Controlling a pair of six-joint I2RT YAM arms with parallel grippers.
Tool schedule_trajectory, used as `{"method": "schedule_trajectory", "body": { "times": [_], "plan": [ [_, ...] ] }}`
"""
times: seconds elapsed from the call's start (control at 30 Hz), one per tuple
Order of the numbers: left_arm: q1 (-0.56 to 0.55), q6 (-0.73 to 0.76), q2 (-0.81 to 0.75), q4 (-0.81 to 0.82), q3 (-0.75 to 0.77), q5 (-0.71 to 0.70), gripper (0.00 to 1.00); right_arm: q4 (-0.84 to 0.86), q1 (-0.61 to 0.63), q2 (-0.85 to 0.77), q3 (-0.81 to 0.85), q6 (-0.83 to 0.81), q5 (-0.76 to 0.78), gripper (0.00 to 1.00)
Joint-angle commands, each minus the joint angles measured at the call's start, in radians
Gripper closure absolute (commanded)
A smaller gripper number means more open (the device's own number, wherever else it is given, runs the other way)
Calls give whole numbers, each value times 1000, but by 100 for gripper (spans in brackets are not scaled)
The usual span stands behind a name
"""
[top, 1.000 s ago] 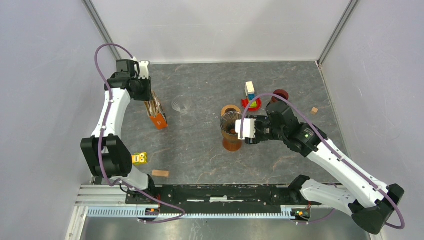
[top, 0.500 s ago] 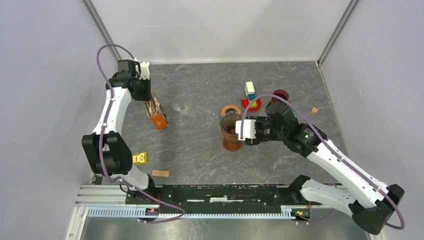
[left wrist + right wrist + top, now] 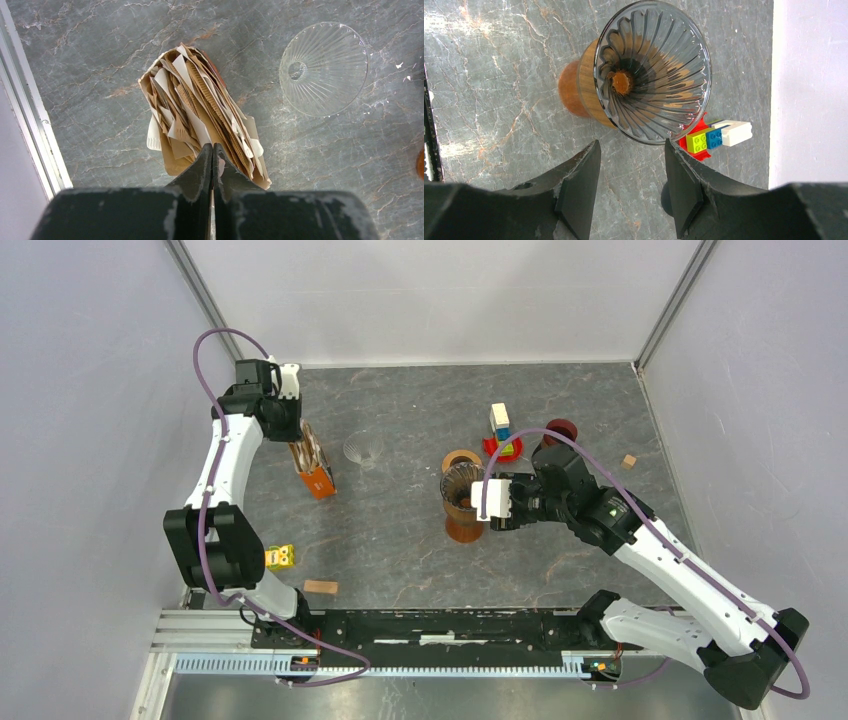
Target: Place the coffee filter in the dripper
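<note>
A stack of brown and white coffee filters (image 3: 312, 462) (image 3: 200, 100) stands upright in an orange holder at the left of the table. My left gripper (image 3: 296, 436) (image 3: 213, 146) sits on top of the stack, shut on the edge of one coffee filter; a thin strip of paper shows between the jaws. The dripper (image 3: 461, 488) (image 3: 654, 75), a ribbed glass cone on a wooden stand, stands mid-table with nothing inside it. My right gripper (image 3: 478, 504) (image 3: 632, 145) hovers open just beside the dripper's rim, holding nothing.
A second clear ribbed glass cone (image 3: 363, 448) (image 3: 324, 67) lies right of the filters. Behind the dripper are a wooden ring (image 3: 460, 457), stacked toy bricks (image 3: 503, 435) (image 3: 714, 137) and a dark red cup (image 3: 562, 428). A yellow toy (image 3: 280, 557) and a wooden block (image 3: 321, 587) lie near the front left.
The left gripper's jaws have closed on the top of the filter stack. The right arm has stayed still.
</note>
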Motion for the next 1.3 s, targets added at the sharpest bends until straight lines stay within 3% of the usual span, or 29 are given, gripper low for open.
{"method": "schedule_trajectory", "body": {
  "times": [0.0, 0.5, 0.7, 0.9, 1.0, 1.17, 1.27],
  "plan": [
    [3, 3, -44, 16, 42, 15, 98, -1, -3, -4, 2, 6, -17, 44],
    [2, 22, -135, -67, 137, 91, 98, -14, -3, 48, 97, -7, -54, 39],
    [-1, 96, -271, -115, 167, 304, 98, 17, -1, 95, 201, 4, -146, 35],
    [-16, 231, -350, -308, 293, 577, 98, 96, -2, 145, 310, 52, -237, 31],
    [-72, 301, -373, -396, 325, 673, 98, 130, -1, 161, 347, 70, -277, 28],
    [-325, 360, -417, -428, 282, 698, 98, 144, -1, 192, 383, 103, -328, 15],
    [-435, 359, -424, -409, 252, 711, 98, 143, -1, 186, 369, 104, -363, 13]
  ]
}}
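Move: The left fingertips already have a paper filter between them, over the filter box, whose middle is about 9 cm below, 2 cm back and 2 cm right. The dripper stands some 40 cm right and 15 cm back, nearly level; a spare glass cone lies 15 cm right, 4 cm ahead; the wooden ring, on the table, is 14 cm beyond the dripper. From the right hand, the dripper is 7 cm left, 4 cm ahead, 5 cm below. Keep the left fingers shut on the filter and draw it up out of the box, straight at first, then in a fast arc up, back and right towards the dripper, about 20 cm each way, turning the hand clockwise some 55 degrees. Meanwhile raise the right gripper about 12 cm and left over the dripper, tipping its fingers upward and opening them wider. ##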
